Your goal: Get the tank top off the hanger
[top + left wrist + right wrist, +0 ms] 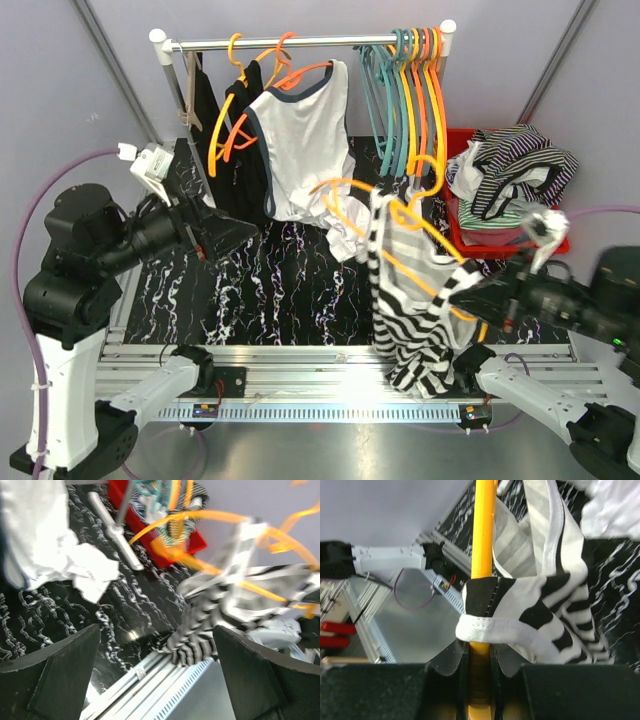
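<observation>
A black-and-white striped tank top point(412, 300) hangs on an orange hanger point(400, 215) off the rail, high over the table's front edge. My right gripper point(478, 290) is shut on the hanger's orange bar point(481, 555); in the right wrist view the top's white-edged strap point(505, 635) wraps over the bar just above the jaws. My left gripper point(235, 235) is open and empty, held left of the garment. In the left wrist view its fingers point(60, 670) frame the striped top point(210, 625) and blurred hanger point(200, 562), well apart from both.
A rail point(300, 42) at the back holds a white tank top point(305, 140), a dark garment point(215, 130) and several empty hangers point(410, 90). A red bin point(480, 225) with striped clothes point(515, 165) stands at the right. The aluminium front rail point(300, 385) runs along the near edge.
</observation>
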`<state>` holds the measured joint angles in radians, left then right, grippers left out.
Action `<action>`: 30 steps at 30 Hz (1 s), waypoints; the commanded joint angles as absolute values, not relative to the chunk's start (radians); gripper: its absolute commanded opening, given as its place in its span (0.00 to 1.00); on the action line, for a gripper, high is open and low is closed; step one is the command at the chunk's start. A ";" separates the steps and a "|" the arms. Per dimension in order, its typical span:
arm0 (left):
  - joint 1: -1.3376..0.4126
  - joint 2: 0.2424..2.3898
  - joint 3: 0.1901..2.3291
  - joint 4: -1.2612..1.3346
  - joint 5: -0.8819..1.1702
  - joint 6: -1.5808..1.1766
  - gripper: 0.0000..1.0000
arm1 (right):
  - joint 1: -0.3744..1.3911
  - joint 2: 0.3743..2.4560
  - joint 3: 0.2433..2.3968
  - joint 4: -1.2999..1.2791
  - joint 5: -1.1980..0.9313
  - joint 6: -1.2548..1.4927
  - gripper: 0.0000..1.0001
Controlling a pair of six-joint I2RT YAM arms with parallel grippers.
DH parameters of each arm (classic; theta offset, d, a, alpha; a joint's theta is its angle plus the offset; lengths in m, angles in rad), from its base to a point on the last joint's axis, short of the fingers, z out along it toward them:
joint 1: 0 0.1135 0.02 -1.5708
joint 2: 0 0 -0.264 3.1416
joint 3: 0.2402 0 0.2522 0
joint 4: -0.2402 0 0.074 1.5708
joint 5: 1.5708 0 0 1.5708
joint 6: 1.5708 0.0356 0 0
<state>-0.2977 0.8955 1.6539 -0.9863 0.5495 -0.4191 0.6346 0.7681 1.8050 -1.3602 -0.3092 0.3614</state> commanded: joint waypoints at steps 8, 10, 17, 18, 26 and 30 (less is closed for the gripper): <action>-0.880 1.114 1.810 -1.023 0.231 -0.350 0.99 | 0.632 0.810 1.575 -1.111 -0.584 0.431 0.00; -0.991 1.143 1.786 -1.006 0.086 -0.374 0.99 | 0.634 0.819 1.571 -1.095 -0.591 0.431 0.00; -1.124 1.143 1.649 -0.954 -0.380 -0.498 0.99 | 0.634 0.810 1.529 -1.083 -0.600 0.445 0.00; -1.124 1.144 1.644 -0.950 -0.403 -0.506 0.99 | 0.632 0.807 1.525 -1.085 -0.600 0.446 0.00; -1.144 1.250 1.669 -0.855 -0.428 -0.499 0.87 | 0.630 0.778 1.491 -1.092 -0.608 0.453 0.00; -1.175 1.313 1.726 -0.858 -0.399 -0.495 0.70 | 0.634 0.775 1.491 -1.095 -0.578 0.459 0.00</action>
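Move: The far shoulder strap of the striped tank top, on the yellow hanger, lies about 18 cm right of the left hand, some 5 cm ahead and slightly lower. The hanger's hook is roughly 7 cm farther right and a little ahead of that strap; the white tank top on the rack hangs some 18 cm ahead of the left hand and 9 cm right. From the right hand, which already grips the hanger's near end, the strap is about 12 cm ahead and 15 cm left. The left hand sweeps right and back, open, then dips and comes forward to the striped top's far strap, ending about 13 cm right and 8 cm lower with its left side rolled up some 20 degrees, its fingers starting to close around the strap on the hanger arm. The right hand keeps its grip on the hanger's end and brings the hanger about 5 cm left and 5 cm down to meet it, tipping down and turning slightly counter-clockwise before holding there. ##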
